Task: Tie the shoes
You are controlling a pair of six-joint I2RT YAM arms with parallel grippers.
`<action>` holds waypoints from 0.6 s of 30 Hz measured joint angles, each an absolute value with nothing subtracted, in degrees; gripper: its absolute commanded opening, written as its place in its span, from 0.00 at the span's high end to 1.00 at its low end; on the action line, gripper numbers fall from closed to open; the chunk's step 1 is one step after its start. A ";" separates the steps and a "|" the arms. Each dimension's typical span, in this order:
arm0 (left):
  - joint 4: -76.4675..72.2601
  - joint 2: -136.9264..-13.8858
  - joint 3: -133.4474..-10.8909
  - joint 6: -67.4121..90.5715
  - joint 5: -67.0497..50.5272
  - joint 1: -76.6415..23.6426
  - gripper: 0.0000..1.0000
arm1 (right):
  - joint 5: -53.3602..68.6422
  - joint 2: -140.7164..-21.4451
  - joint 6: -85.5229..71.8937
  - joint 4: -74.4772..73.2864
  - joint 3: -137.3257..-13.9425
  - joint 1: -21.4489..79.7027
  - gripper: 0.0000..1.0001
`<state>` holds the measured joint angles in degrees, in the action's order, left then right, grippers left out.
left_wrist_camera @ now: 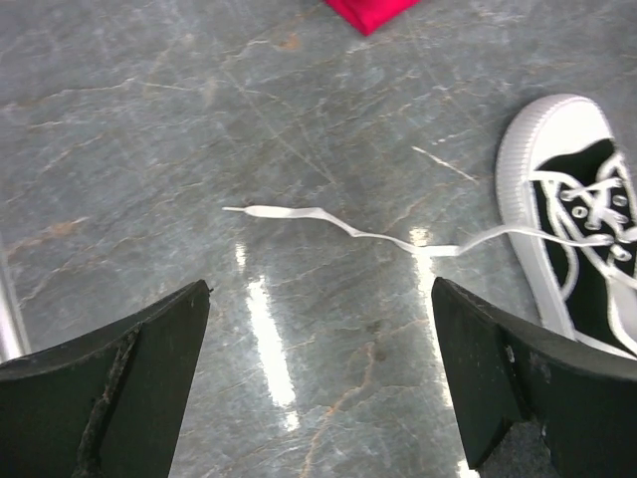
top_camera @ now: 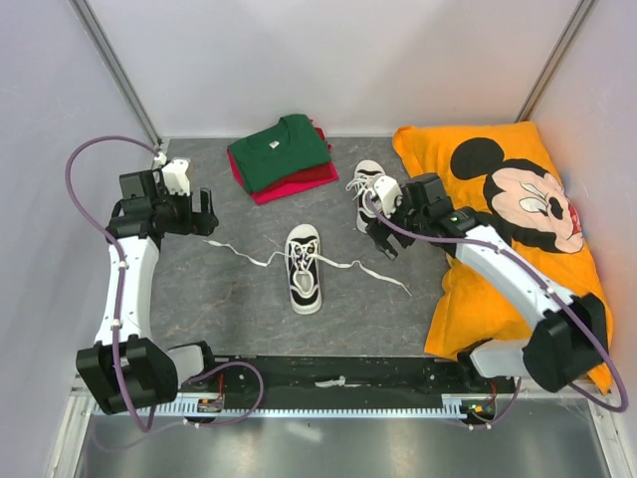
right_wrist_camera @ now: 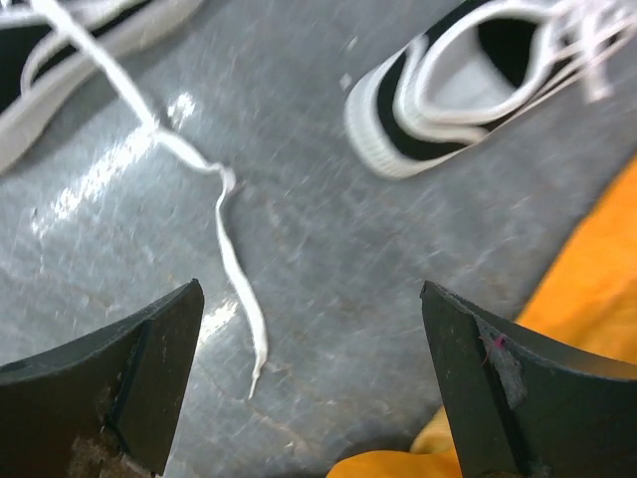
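Observation:
One black sneaker (top_camera: 304,271) with a white toe cap lies mid-table, its white laces untied and spread out left (top_camera: 239,253) and right (top_camera: 383,274). The second sneaker (top_camera: 366,187) lies further back, its laces loose. My left gripper (top_camera: 206,213) is open and empty above the tip of the left lace (left_wrist_camera: 318,219); the shoe's toe (left_wrist_camera: 572,199) shows at the right of its view. My right gripper (top_camera: 384,239) is open and empty above the table near the second shoe's heel. Its view shows the right lace end (right_wrist_camera: 239,289) and the second shoe's heel (right_wrist_camera: 438,110).
A folded green shirt (top_camera: 281,149) on a red one (top_camera: 289,184) lies at the back. A large orange Mickey Mouse pillow (top_camera: 518,229) fills the right side, under the right arm, and shows in the right wrist view (right_wrist_camera: 587,269). White walls enclose the table.

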<state>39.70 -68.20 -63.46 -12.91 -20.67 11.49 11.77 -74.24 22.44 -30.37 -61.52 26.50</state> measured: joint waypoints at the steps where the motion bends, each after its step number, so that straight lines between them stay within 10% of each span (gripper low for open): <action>1: 39.03 -67.72 -62.89 -12.99 -19.90 11.49 0.01 | 12.29 -75.77 22.48 -30.98 -61.34 26.50 0.02; 18: 34.50 -69.32 -56.60 -50.06 -37.85 8.19 0.07 | 20.78 -86.30 29.21 -27.05 -61.71 26.50 0.02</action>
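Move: The left lace's free end lies under my left hand, about 10 cm down and 3 cm ahead. The centre shoe is about 22 cm to the right and 4 cm back, the folded shirts some 24 cm ahead and 18 cm right. For my right hand, the loose tail of the right lace is about 4 cm left, 1 cm back and 9 cm below; the centre shoe stands 20 cm left and 2 cm back, the far shoe 16 cm ahead and 3 cm left. I bring both open hands down towards the two lace tails. My right hand dips, recovers, then drops to about 6 cm lower, drifting 3 cm left, while my left hand swings about 5 cm right and turns some 40 degrees clockwise, rising 2 cm before sinking past its starting height. My fingers stay wide open, still short of the laces. ##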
